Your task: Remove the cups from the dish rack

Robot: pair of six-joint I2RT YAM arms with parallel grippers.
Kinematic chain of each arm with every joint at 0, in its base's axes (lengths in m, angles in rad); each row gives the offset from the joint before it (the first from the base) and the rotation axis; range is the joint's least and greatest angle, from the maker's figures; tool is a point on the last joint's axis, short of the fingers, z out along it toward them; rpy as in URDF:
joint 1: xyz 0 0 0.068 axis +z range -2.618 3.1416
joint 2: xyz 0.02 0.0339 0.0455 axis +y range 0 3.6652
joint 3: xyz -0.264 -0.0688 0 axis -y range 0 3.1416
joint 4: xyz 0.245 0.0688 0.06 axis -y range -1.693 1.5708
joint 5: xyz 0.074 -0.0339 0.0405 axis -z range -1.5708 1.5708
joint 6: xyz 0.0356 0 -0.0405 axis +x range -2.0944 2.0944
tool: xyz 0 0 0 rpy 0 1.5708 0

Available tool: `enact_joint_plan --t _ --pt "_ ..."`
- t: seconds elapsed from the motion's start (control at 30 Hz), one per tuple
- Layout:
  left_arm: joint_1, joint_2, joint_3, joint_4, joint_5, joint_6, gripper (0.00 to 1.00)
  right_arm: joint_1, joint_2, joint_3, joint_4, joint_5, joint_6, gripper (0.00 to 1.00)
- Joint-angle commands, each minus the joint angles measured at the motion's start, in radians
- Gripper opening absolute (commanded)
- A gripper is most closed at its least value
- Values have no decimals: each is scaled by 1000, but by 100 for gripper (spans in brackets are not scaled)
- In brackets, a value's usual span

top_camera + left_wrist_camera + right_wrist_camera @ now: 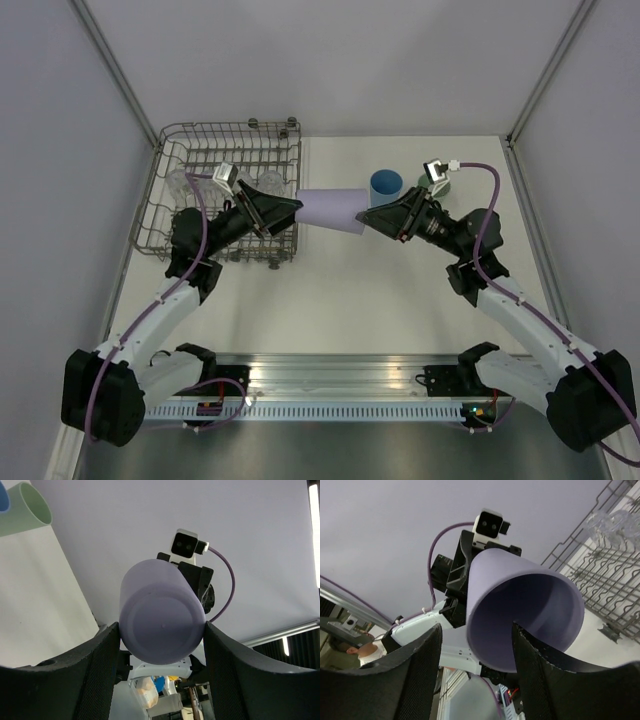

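Note:
A lilac cup hangs on its side above the table, right of the dish rack. My left gripper is shut on its base end, with the round bottom pinched between both fingers. At the mouth, my right gripper straddles the rim: one finger is inside the cup, and the other is outside with a gap to the wall. A blue cup and a green cup stand on the table behind. Clear cups lie in the rack.
The wire rack fills the back left of the table, its right wall close to the held cup. The green cup is half hidden by my right wrist. A metal rail runs along the near edge.

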Motion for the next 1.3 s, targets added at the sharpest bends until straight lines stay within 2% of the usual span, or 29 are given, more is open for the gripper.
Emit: enact_joint_plan --t 0.0,0.2,0.27,0.3,0.4,0.43,0.47,0.53,0.57,0.6,0.63,0.67,0.7,0.73,0.77,0.8,0.87,0.9,0.97,1.17,1.27 --pt "-21 -7 4 103 -43 -54 2 49 38 71 67 -26 -1 60" --pt "-24 1 -2 111 -34 -59 2 81 26 104 -25 -1 -91 37" --pt "-24 5 -7 109 -31 -59 2 80 19 110 -53 13 -110 26" --pt "-24 10 -8 109 -29 -60 2 80 21 112 -53 13 -110 14" --pt "-24 22 -11 116 -26 -63 2 80 25 113 -58 10 -116 11" --pt "-24 24 -10 116 -26 -65 2 80 25 113 -61 11 -124 10" --pt "-24 31 -8 111 -26 -65 2 80 25 116 -68 13 -133 3" --pt "-24 44 12 88 -13 -54 2 80 19 127 -104 11 -166 0" --pt "-24 53 24 33 -7 -42 7 81 18 136 -151 13 -186 0" --pt "-24 56 39 -14 3 -22 24 80 13 159 -183 19 -208 0" --pt "-24 56 74 -63 3 31 50 80 9 176 -226 23 -275 0" --pt "-24 54 94 -125 -2 59 91 80 4 194 -325 34 -310 0" --pt "-23 42 132 -256 -22 91 99 80 1 234 -379 58 -352 0" --pt "-23 35 154 -319 -39 166 100 81 -2 262 -444 77 -393 0" --pt "-23 27 182 -411 -60 209 100 80 1 292 -593 104 -492 1" --pt "-21 12 212 -581 -113 257 100 78 7 359 -661 129 -540 0" --pt "-20 -5 310 -764 -187 398 100 78 41 441 -914 230 -684 0" --pt "-20 -13 364 -896 -259 476 100 78 54 516 -982 264 -718 0" --pt "-15 -42 401 -973 -308 542 100 77 97 579 -1141 382 -795 0" --pt "-15 -116 472 -1180 -387 768 100 46 219 808 -1418 708 -889 0" --pt "-15 -140 480 -1271 -436 875 100 -64 255 849 -1466 729 -898 0"
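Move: My left hand still holds the purple cup by its base, the cup's middle about 8 cm to its right. From my right hand, its fingers astride the rim, that middle lies some 8 cm left, 1 cm ahead. The standing blue cup is about 20 cm ahead of my right hand, 7 cm right and 24 cm below; the green cup is level with the blue one, 13 cm farther right. I ease my right hand about 2 cm left over the rim and shut its fingers, pinching the purple cup's wall while my left hand keeps the base still. Then my left opens wide, dips slightly forward and swings left, clear of the cup. My right carries the cup some 10 cm forward and 9 cm right, towards the blue and green cups, tipping its fingers down and turning clockwise, over 50 degrees in all. ##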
